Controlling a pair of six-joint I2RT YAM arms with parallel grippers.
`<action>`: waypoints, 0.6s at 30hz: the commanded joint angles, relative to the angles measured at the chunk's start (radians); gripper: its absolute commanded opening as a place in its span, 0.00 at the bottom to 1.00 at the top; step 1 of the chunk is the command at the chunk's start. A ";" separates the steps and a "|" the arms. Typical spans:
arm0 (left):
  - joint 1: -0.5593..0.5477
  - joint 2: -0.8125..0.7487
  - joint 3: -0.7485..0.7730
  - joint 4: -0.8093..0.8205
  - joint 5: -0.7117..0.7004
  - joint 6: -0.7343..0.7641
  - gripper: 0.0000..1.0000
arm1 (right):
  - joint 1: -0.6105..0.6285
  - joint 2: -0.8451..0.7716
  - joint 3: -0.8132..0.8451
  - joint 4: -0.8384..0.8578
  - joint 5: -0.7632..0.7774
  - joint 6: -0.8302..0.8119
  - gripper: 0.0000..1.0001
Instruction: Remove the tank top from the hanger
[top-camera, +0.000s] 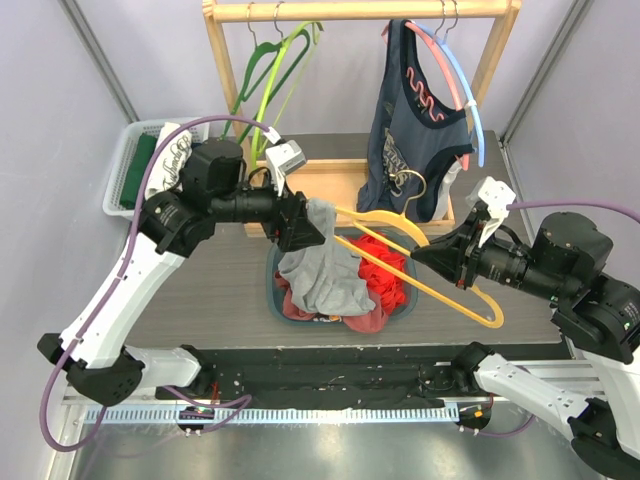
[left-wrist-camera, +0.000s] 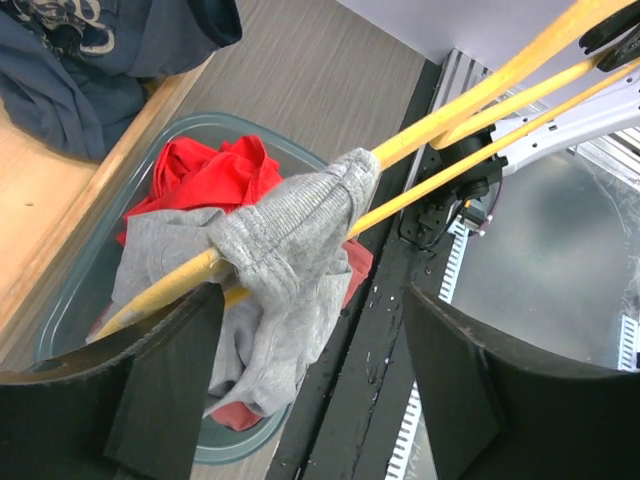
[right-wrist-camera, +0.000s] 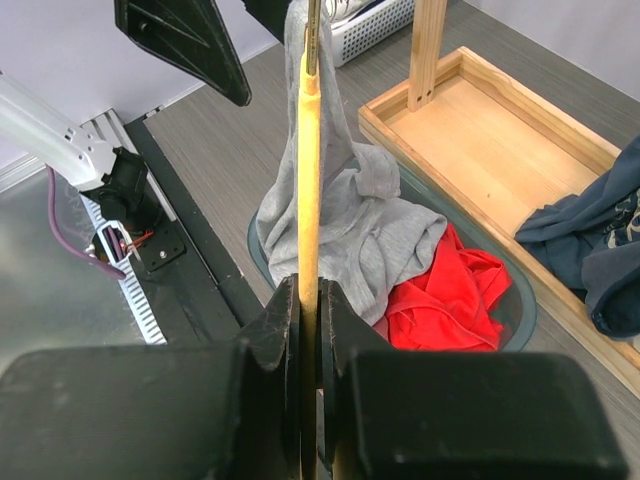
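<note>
A yellow hanger (top-camera: 440, 285) lies slanted over the basket, and my right gripper (top-camera: 425, 255) is shut on its bar (right-wrist-camera: 310, 150). The grey tank top (top-camera: 322, 265) hangs bunched on the hanger's left end, its lower part sagging into the basket. In the left wrist view the grey cloth (left-wrist-camera: 290, 260) wraps both yellow bars. My left gripper (top-camera: 305, 222) is at that end of the hanger. Its jaws stand wide open on either side of the bunched cloth (left-wrist-camera: 312, 295), and they do not pinch it. The right wrist view shows the pads (right-wrist-camera: 309, 290) tight on the bar.
A grey-green basket (top-camera: 272, 290) under the hanger holds red clothes (top-camera: 385, 275). Behind it stands a wooden rack (top-camera: 350, 180) with a navy top (top-camera: 410, 130) on pink and blue hangers, and green hangers (top-camera: 275, 70). A white crate (top-camera: 130, 165) sits at the far left.
</note>
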 joint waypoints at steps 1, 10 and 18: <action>0.000 0.006 0.050 0.057 0.042 -0.011 0.69 | -0.003 -0.014 -0.002 0.094 -0.018 0.011 0.01; 0.000 0.003 0.066 0.056 0.087 0.001 0.22 | -0.003 -0.004 0.004 0.094 -0.012 0.008 0.01; 0.000 0.046 0.194 0.042 0.101 0.021 0.00 | -0.003 -0.008 0.019 0.065 -0.001 0.014 0.01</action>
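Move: The grey tank top's bunched shoulder, still looped on the left end of the yellow hanger, lies about 2 cm to the right of the left hand and 2 cm above it, neither ahead nor back. The hanger's middle is some 11 cm right, 4 cm back and 3 cm up. Below by about 35 cm are the tub, 4 cm ahead and 5 cm right, and the red cloth, 6 cm ahead and 14 cm right. From the right hand the bunched shoulder is roughly 6 cm ahead and 11 cm left, about level. The grey shoulder fabric hanging just under the yellow hanger is pinched by the left hand, whose wide-open fingers shut almost fully on it with hardly any travel; as they finish closing the hand lifts, about 3 cm in all, drifting barely to the right. The right hand stays put and keeps its grip on the hanger. ##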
